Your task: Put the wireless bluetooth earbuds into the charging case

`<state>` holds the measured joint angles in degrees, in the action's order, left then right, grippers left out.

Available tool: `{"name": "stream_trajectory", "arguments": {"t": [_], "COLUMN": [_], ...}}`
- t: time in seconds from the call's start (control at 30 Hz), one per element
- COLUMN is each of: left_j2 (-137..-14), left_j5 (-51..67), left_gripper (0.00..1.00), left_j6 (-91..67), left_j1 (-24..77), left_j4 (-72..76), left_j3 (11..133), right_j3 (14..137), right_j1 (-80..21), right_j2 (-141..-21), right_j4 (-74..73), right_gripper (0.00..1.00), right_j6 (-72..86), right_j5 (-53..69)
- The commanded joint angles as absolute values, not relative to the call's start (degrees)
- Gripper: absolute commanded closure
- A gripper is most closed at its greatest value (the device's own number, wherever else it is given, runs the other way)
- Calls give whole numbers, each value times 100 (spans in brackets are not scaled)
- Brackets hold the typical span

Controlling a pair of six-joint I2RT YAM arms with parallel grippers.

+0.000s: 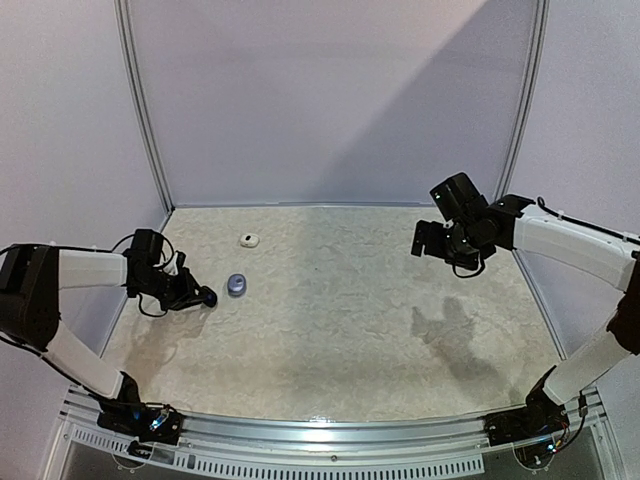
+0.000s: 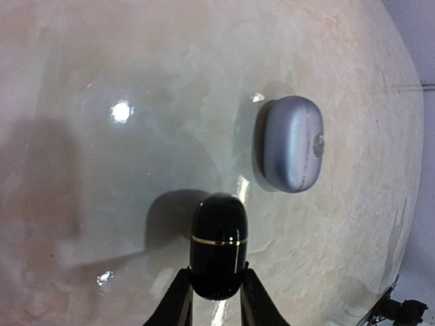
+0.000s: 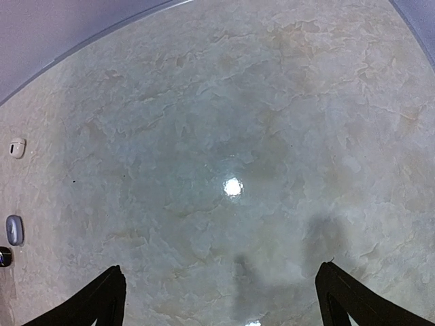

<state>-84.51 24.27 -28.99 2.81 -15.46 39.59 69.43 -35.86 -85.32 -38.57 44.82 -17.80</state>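
Observation:
A glossy black charging case (image 2: 217,244), closed along a thin gold seam, has its near end between the fingers of my left gripper (image 2: 216,275), which is opening low over the table's left side (image 1: 200,296). A closed silvery-grey charging case (image 2: 293,144) lies on the table just past it to the right (image 1: 236,285). A white charging case (image 1: 249,239) sits farther back. No earbuds show in any view. My right gripper (image 1: 432,240) hangs high over the right side of the table, open with nothing between its fingers (image 3: 220,268).
The marbled tabletop (image 1: 340,320) is bounded by a pale back wall and metal frame posts (image 1: 145,110). In the right wrist view the white case (image 3: 17,147) and the grey case (image 3: 14,229) appear at the far left edge.

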Motion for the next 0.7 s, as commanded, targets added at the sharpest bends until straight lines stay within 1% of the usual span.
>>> {"name": "stream_trajectory", "arguments": {"t": [0.0, 0.03, 0.07, 0.27, 0.4, 0.5, 0.6, 0.67], "left_j2": [-8508, -8477, -8437, -7940, -7293, -6593, -5774, -5393], "left_j5": [2059, 2019, 1983, 1421, 1029, 704, 326, 54], "left_gripper": [38, 8, 2, 1, 1, 1, 1, 1], "left_j6": [-3076, -3096, -3098, -2838, -2174, -1510, -898, -675], "left_j1": [75, 24, 3, 0, 2, 0, 0, 0], "left_j4": [-1421, -1399, -1392, -1768, -2195, -2032, -1489, -1059], "left_j3": [3679, 3659, 3661, 3949, 4174, 4121, 3761, 3453], "right_j3": [7152, 7218, 7280, 7275, 7344, 7335, 6720, 6159], "right_j1": [-3411, -3367, -3330, -3171, -3122, -3124, -3124, -3128], "right_j2": [-8722, -8791, -8822, -8631, -8438, -8250, -7783, -7469], "right_j4": [-3731, -3769, -3778, -3206, -3038, -2910, -2190, -1640], "right_gripper": [1, 1, 1, 1, 1, 1, 1, 1], "right_j6": [4367, 4456, 4487, 4418, 4354, 4079, 3732, 3572], "right_j5": [-1687, -1711, -1737, -2311, -3219, -3795, -4339, -4974]}}
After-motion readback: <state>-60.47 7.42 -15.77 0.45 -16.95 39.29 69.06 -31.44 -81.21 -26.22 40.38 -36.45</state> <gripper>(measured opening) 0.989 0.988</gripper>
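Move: The black charging case is still pinched in the left gripper, and its set-down spot is roughly 3 cm below and 1 cm to the left of this hand. The lavender case stands about 6 cm ahead and 6 cm to the right of the hand, the white case some 22 cm ahead and 6 cm to the right, both on the table. From the empty right hand that spot lies around 44 cm left, 3 cm back and 16 cm below. Ease the left gripper down a centimetre or so with the black charging case, open the fingers wide to let go of it, then lift about 13 cm off it, drifting left throughout and tilting the fingers up and outward. Withdraw the open right hand forward, then up and right, away from the case, raising its fingertips some 20 degrees and turning it clockwise. ##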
